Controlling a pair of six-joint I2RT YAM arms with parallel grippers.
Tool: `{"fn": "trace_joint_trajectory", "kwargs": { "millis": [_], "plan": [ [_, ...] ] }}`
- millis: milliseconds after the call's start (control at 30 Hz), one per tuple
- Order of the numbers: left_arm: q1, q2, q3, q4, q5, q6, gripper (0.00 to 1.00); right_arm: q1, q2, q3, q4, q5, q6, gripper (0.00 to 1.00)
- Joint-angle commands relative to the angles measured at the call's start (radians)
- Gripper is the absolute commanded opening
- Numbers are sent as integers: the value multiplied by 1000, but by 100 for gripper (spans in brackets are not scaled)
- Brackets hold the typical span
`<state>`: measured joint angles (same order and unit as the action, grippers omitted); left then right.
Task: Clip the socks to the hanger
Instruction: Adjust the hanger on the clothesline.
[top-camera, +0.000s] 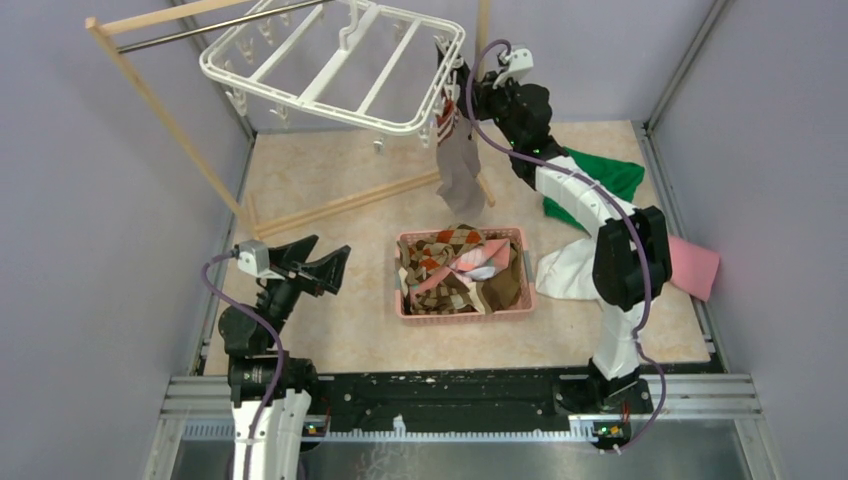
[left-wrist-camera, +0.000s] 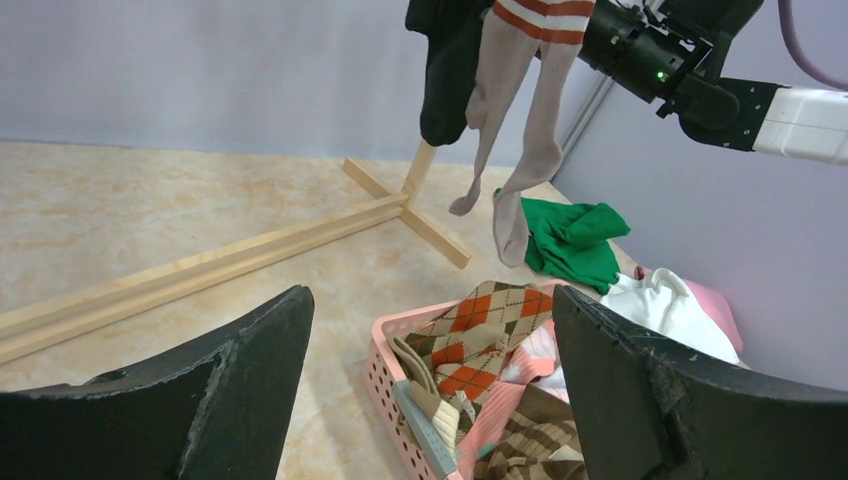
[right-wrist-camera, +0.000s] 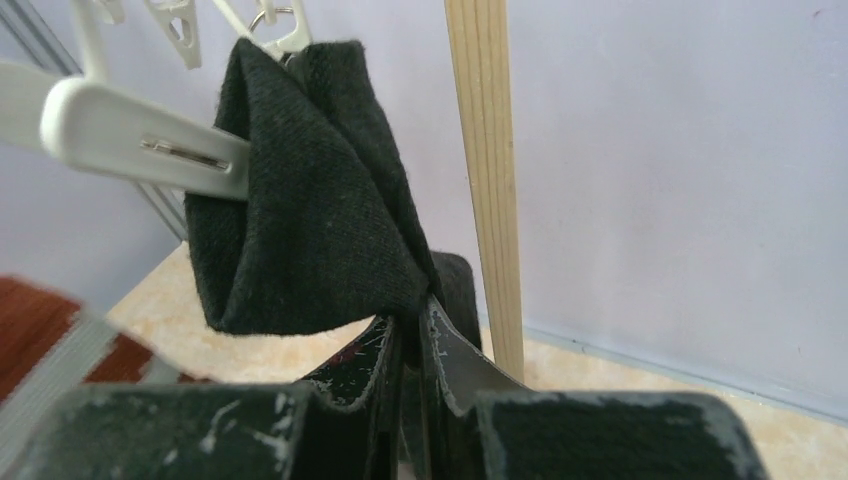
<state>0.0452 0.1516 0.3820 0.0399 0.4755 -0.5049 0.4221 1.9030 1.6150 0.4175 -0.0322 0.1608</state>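
The white hanger (top-camera: 330, 65) hangs from the rack at the back. At its right edge a black sock (right-wrist-camera: 310, 210) hangs folded from a white clip (right-wrist-camera: 150, 145), and my right gripper (right-wrist-camera: 412, 315) is shut on that sock's lower edge. Beside it hang grey-brown socks with striped cuffs (left-wrist-camera: 520, 120), which fall below the frame (top-camera: 460, 165). An argyle sock (left-wrist-camera: 490, 335) and several other socks lie in the pink basket (left-wrist-camera: 385, 375). My left gripper (left-wrist-camera: 430, 292) is wide open and holds nothing. It is raised high, left of the basket (top-camera: 410, 305), and faces it.
The wooden rack (top-camera: 150, 100) stands at the back left, its base bar (top-camera: 340, 205) lying across the floor. One rack post (right-wrist-camera: 490, 170) rises just behind the black sock. Green (top-camera: 600, 180), white (top-camera: 565, 270) and pink (top-camera: 695, 265) cloths lie under and beside the right arm.
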Motion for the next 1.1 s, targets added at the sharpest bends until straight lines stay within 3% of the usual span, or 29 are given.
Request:
{"fn": "trace_joint_trajectory", "kwargs": {
  "millis": [0, 267, 433, 533, 633, 700, 833, 933, 1067],
  "plan": [
    [-2, 14, -6, 69, 29, -26, 94, -12, 13, 87, 10, -55, 14, 9],
    [-3, 24, -23, 114, 46, -47, 93, -15, 10, 91, 19, -73, 10, 22],
    [-2, 67, -25, 177, 87, -63, 86, -20, 3, 84, 20, -84, 11, 27],
    [-2, 107, -24, 212, 115, -59, 80, -27, -6, 75, 18, -93, 14, 27],
    [-2, 176, -51, 316, 123, -44, 66, -35, -27, 51, 18, -116, 17, 28],
    [-3, 247, -66, 397, 101, -33, 57, -40, -44, 27, 19, -132, 19, 28],
    [-3, 442, -67, 576, 17, 6, 54, -49, -80, -21, 22, -170, 14, 29],
    [-9, 643, -20, 744, 46, -10, 51, -55, -94, -39, 13, -203, 15, 28],
    [-74, 886, 85, 846, 99, -28, 48, -56, -100, -48, 3, -238, 25, 27]
  ]
}}
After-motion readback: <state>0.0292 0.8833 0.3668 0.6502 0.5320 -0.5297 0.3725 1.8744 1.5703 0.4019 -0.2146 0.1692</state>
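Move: The right fingers hold the black sock, whose clip is about 2 cm ahead, 5 cm left and 7 cm above them; the striped grey socks hang some 5 cm back, 4 cm left and 10 cm lower. From the open left hand, the hanger's near right corner lies roughly 21 cm ahead, 14 cm right and 12 cm up; the striped grey socks, about 27 cm ahead, 24 cm right and 9 cm down. Right fingers release the black sock; half-closing, the left hand goes some 10 cm forward, sinking, towards the hanger. ##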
